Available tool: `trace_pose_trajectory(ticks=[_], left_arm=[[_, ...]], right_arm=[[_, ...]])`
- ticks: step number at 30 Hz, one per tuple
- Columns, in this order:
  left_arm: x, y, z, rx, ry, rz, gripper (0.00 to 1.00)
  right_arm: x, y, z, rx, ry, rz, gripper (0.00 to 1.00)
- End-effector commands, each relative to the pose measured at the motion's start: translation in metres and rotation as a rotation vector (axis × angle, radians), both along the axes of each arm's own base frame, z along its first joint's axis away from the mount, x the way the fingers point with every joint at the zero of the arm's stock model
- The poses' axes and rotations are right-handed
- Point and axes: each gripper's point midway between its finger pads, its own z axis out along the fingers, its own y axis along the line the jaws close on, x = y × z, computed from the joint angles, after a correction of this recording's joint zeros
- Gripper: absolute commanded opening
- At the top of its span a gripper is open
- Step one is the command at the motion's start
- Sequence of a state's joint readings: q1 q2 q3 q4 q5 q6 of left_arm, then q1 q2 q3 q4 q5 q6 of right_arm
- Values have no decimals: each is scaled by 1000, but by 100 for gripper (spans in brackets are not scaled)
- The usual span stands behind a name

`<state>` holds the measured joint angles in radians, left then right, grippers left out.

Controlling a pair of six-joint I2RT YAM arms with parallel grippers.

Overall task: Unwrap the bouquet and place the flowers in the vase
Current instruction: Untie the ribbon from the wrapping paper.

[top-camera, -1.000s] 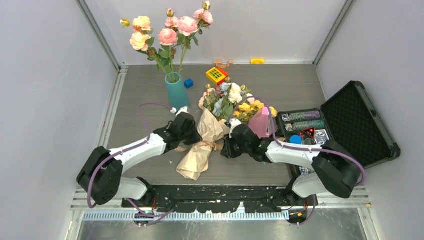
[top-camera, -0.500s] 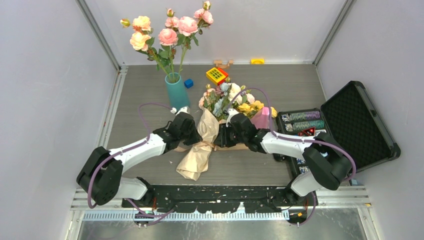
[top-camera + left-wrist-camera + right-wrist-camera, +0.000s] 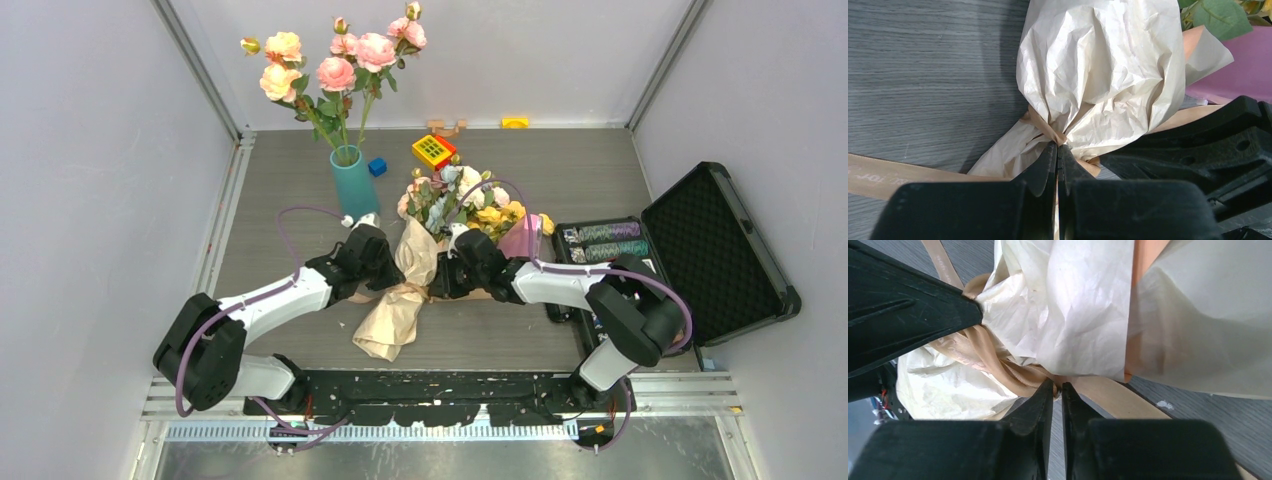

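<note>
The bouquet [image 3: 412, 262] lies on the table in crinkled tan paper, its flowers [image 3: 462, 200] pointing to the back. A tan ribbon [image 3: 993, 357] ties its waist. My left gripper [image 3: 393, 283] comes in from the left and is shut at the ribbon knot [image 3: 1044, 129], with a thin tan strip between the left gripper's [image 3: 1057, 146] fingers. My right gripper [image 3: 443, 284] comes in from the right. In its own wrist view the right gripper [image 3: 1058, 386] has its jaws nearly together, pinching the ribbon at the tips. The teal vase [image 3: 353, 186] stands upright behind the left arm.
Tall pink and peach roses [image 3: 338, 62] stand in the vase. A pink wedge box [image 3: 524, 241] lies against the bouquet's right side. An open black case [image 3: 705, 250] with small parts fills the right. A yellow toy [image 3: 433, 150] and a blue cube [image 3: 377, 167] sit behind.
My right gripper has moved left and toward the back, up to the bouquet's tied waist, closing a little. The left gripper and the bouquet have stayed put.
</note>
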<state>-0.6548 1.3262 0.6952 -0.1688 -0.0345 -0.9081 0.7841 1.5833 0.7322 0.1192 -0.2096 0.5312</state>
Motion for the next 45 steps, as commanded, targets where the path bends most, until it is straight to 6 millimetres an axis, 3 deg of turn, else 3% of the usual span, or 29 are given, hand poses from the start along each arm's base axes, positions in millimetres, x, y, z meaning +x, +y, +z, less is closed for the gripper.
trace_pose_trajectory(ticks=[1, 5, 16, 24, 29, 35, 39, 45], left_arm=[[3, 0, 5, -14, -31, -7, 0], [4, 2, 4, -14, -31, -4, 0], [5, 13, 8, 55, -47, -14, 0], [5, 20, 13, 105, -59, -33, 6], [8, 25, 24, 158, -79, -54, 18], [10, 36, 62, 216, -133, -69, 39], [-2, 27, 77, 156, -143, -66, 44], [-38, -6, 65, 43, -100, -68, 45]], right_arm=[[13, 18, 25, 77, -55, 13, 9], [12, 15, 24, 70, -60, 2, 0], [-5, 0, 9, 11, -55, -15, 0], [-20, -7, 2, 6, -43, -30, 0], [-29, -7, 1, 12, -36, -27, 0], [-31, -4, 6, 28, -54, -33, 0], [-28, -2, 9, 38, -66, -39, 0], [-25, 0, 12, 42, -75, -44, 0]])
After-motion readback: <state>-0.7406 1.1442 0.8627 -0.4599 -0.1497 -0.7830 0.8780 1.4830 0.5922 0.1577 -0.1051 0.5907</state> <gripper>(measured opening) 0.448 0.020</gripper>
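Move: The strand of ribbon the right fingers will close on already lies between their tips. The knot is roughly 5 cm to that hand's left, and the paper's flared end about 7 cm farther out and 3 cm left. The pink box stands some 8 cm ahead and 16 cm right of it. The left hand still pinches the ribbon right at the knot; the vase is about 16 cm ahead and 10 cm left of that hand. Pinching the ribbon strand shut beside the knot, the right hand holds there briefly, then draws it about 4 cm back towards the base, slightly right and down, away from the paper's flared end. The left hand keeps its pinch at first, easing left, then opens to about half, lets go of the ribbon and rises about 7 cm clear. ##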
